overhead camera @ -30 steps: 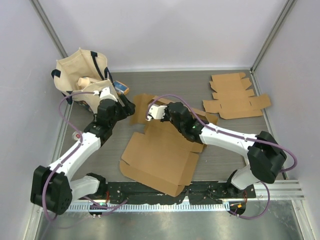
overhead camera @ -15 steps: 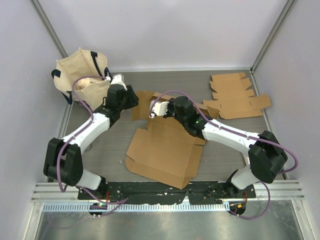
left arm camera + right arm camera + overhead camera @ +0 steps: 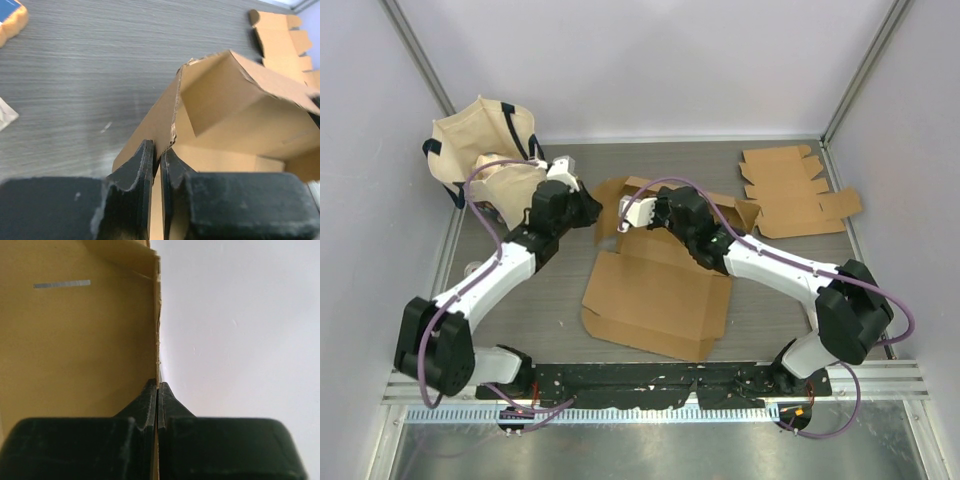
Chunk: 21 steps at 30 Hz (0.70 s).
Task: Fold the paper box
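The paper box (image 3: 660,300) is a brown cardboard blank lying half unfolded in the middle of the table, its far flaps lifted. My left gripper (image 3: 590,207) is at the box's raised left flap. In the left wrist view its jaws (image 3: 159,150) are shut on that flap's torn edge, with the box (image 3: 235,100) rising behind them. My right gripper (image 3: 658,212) holds the lifted far wall from the other side. In the right wrist view it (image 3: 158,387) is shut on the thin edge of a cardboard panel (image 3: 75,340).
A beige canvas tote bag (image 3: 480,150) stands at the back left, close to my left arm. A flat cardboard blank lies at the back right. A blue and orange item (image 3: 10,20) lies on the table beyond the left gripper.
My left gripper swung right to the box's left flap and closed on it. The box slid right and toward the back while my right gripper stayed shut on it.
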### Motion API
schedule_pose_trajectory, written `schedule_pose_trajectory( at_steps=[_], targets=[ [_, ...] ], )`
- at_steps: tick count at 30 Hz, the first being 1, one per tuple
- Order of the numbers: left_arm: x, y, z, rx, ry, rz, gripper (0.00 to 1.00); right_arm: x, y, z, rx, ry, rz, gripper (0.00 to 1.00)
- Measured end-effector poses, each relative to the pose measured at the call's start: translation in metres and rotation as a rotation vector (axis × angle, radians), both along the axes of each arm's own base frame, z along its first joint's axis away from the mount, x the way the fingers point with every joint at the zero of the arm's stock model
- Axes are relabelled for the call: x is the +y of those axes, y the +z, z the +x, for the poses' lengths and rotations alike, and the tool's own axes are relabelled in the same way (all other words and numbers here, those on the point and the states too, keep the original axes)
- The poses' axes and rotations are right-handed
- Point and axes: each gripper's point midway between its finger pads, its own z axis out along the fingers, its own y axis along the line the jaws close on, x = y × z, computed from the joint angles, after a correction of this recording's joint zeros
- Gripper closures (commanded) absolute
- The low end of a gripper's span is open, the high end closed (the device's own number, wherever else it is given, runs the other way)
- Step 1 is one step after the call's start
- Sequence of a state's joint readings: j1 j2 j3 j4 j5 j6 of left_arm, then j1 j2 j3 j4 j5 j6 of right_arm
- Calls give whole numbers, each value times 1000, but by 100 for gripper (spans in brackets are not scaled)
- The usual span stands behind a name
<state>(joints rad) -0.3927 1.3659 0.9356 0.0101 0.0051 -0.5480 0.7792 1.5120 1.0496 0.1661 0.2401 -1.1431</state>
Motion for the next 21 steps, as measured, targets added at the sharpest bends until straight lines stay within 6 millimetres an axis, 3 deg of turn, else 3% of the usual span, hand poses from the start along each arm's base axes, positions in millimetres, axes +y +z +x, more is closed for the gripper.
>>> schedule_pose_trajectory(
  at_steps=[4, 8, 12, 15, 18, 19, 21],
  targets=[
    [-13, 9, -32, -73, -56, -48, 88, -1, 1, 2, -51, -3, -2, 98],
    [-25, -1, -55, -102, -104, -68, 88, 1, -10, -5, -79, 9, -18, 98],
    [-30, -25, -68, -71, -110, -62, 88, 3, -26, -16, -84, 20, -41, 96],
    [-30, -29, -70, -81, -95, -74, 86, 5, -30, -24, -126, 22, -37, 96],
    [-25, -31, -72, -87, -77, -73, 73, 3, -32, -30, -162, 16, -29, 96],
    [-23, -31, -73, -88, -73, -72, 61, 2, -32, -31, -171, 14, -27, 96],
    [-19, -33, -76, -86, -66, -63, 49, 1, -30, -33, -180, 12, -19, 96]
  ],
)
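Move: Roughly 21 cm back and 13 cm to the right of the left hand, some 17 cm below, lies the middle of the box's near panel; the left side flap is already pinched, its middle about 2 cm right and 4 cm down. From the right hand, already on the top strip's edge, that near panel is about 22 cm back, 2 cm left and 21 cm down, and the upright slotted panel about 2 cm back, 4 cm right, 8 cm lower. Drawing the pinched side flap back towards the robot, the left hand goes about 7.5 cm, with a smaller shift right, and sinks some 3 cm in the second half; its fingers start opening at the very end, easing off the flap. The right hand keeps its pinch on the top strip, easing about 3 cm back and 3 cm down while its fingertips tilt up some 10 degrees. ##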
